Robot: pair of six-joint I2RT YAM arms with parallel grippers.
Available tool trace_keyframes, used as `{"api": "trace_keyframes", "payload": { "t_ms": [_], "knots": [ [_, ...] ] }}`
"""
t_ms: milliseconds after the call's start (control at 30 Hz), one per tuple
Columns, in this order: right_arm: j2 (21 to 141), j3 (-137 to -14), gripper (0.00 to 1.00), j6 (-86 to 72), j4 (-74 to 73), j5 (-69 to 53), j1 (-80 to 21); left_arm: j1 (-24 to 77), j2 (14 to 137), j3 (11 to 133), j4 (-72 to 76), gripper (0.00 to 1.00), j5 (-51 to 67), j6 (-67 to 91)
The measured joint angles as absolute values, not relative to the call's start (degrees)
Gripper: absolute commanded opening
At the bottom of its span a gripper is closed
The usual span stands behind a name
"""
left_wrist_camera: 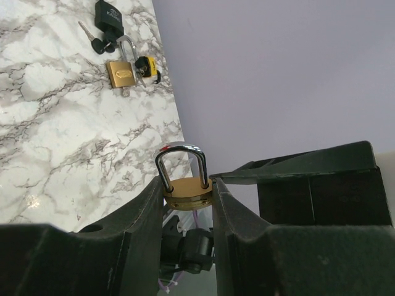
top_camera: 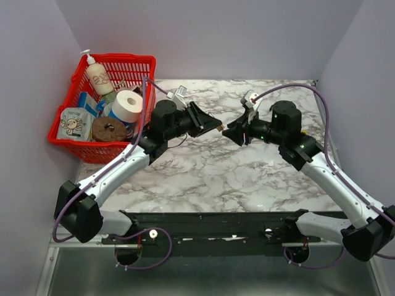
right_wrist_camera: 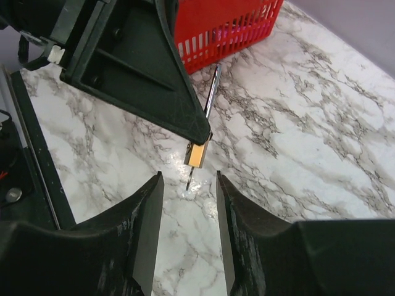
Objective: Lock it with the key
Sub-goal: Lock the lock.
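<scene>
My left gripper is shut on a small brass padlock, whose silver shackle points away from the wrist. It holds the lock above the table's middle. Seen edge-on in the right wrist view, the padlock has a thin key sticking out of its underside. My right gripper is open, a finger on each side of the key's free end and neither touching it. In the top view the right gripper faces the left gripper closely.
A red basket with a bottle, a tape roll and packets stands at the back left. Another brass padlock, a black padlock and keys with a yellow tag lie on the marble table near the wall.
</scene>
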State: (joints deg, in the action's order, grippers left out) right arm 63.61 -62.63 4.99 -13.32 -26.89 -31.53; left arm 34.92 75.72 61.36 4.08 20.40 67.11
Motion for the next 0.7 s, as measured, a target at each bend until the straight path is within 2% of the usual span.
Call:
{"api": "trace_keyframes", "payload": {
  "t_ms": [200, 233, 300, 400, 700],
  "knots": [
    [67.94, -63.37, 0.29, 5.41, -13.32, -26.76, -31.55, 35.38, 75.99, 61.36, 3.73, 0.0, 20.03, 67.02],
    [68.18, -63.37, 0.22, 5.5, -13.32, -26.76, -31.55, 35.35, 75.99, 61.36, 3.44, 0.0, 19.81, 67.05],
    [68.27, -63.4, 0.17, 5.63, -13.37, -26.76, -31.83, 35.33, 75.99, 61.36, 3.18, 0.0, 19.31, 67.09],
    [68.27, -63.4, 0.01, 6.04, -13.41, -26.37, -32.32, 35.31, 75.99, 61.34, 3.09, 0.0, 18.98, 67.26],
    [68.25, -62.0, 0.01, 5.85, -13.19, -24.43, -33.61, 34.65, 75.99, 61.36, -0.21, 0.0, 18.02, 66.94]
  ]
}}
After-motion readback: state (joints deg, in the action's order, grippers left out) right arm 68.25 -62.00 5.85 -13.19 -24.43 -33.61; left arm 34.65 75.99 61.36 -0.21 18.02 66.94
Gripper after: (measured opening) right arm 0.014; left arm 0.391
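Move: The key's exposed end sticks out of the brass padlock towards the half-open right fingers, about 1 cm ahead, 1 cm left and 2 cm below that hand. The padlock body, held in the left fingers, is roughly 2 cm ahead, 3 cm left and 2 cm below the right hand, with the steel shackle beyond, some 5 cm ahead and 5 cm left of it and 2 cm lower. From the left hand the key is about 3 cm right, 2 cm back, level. Downward, about 3 cm in all, with a slight ease forward and left, the right hand dips onto the key, closes its half-open fingers fully, and pinches the key just outside the padlock. The left hand keeps its grip on the padlock body and sinks about 2 cm, mostly at the very end as both hands go down together. ##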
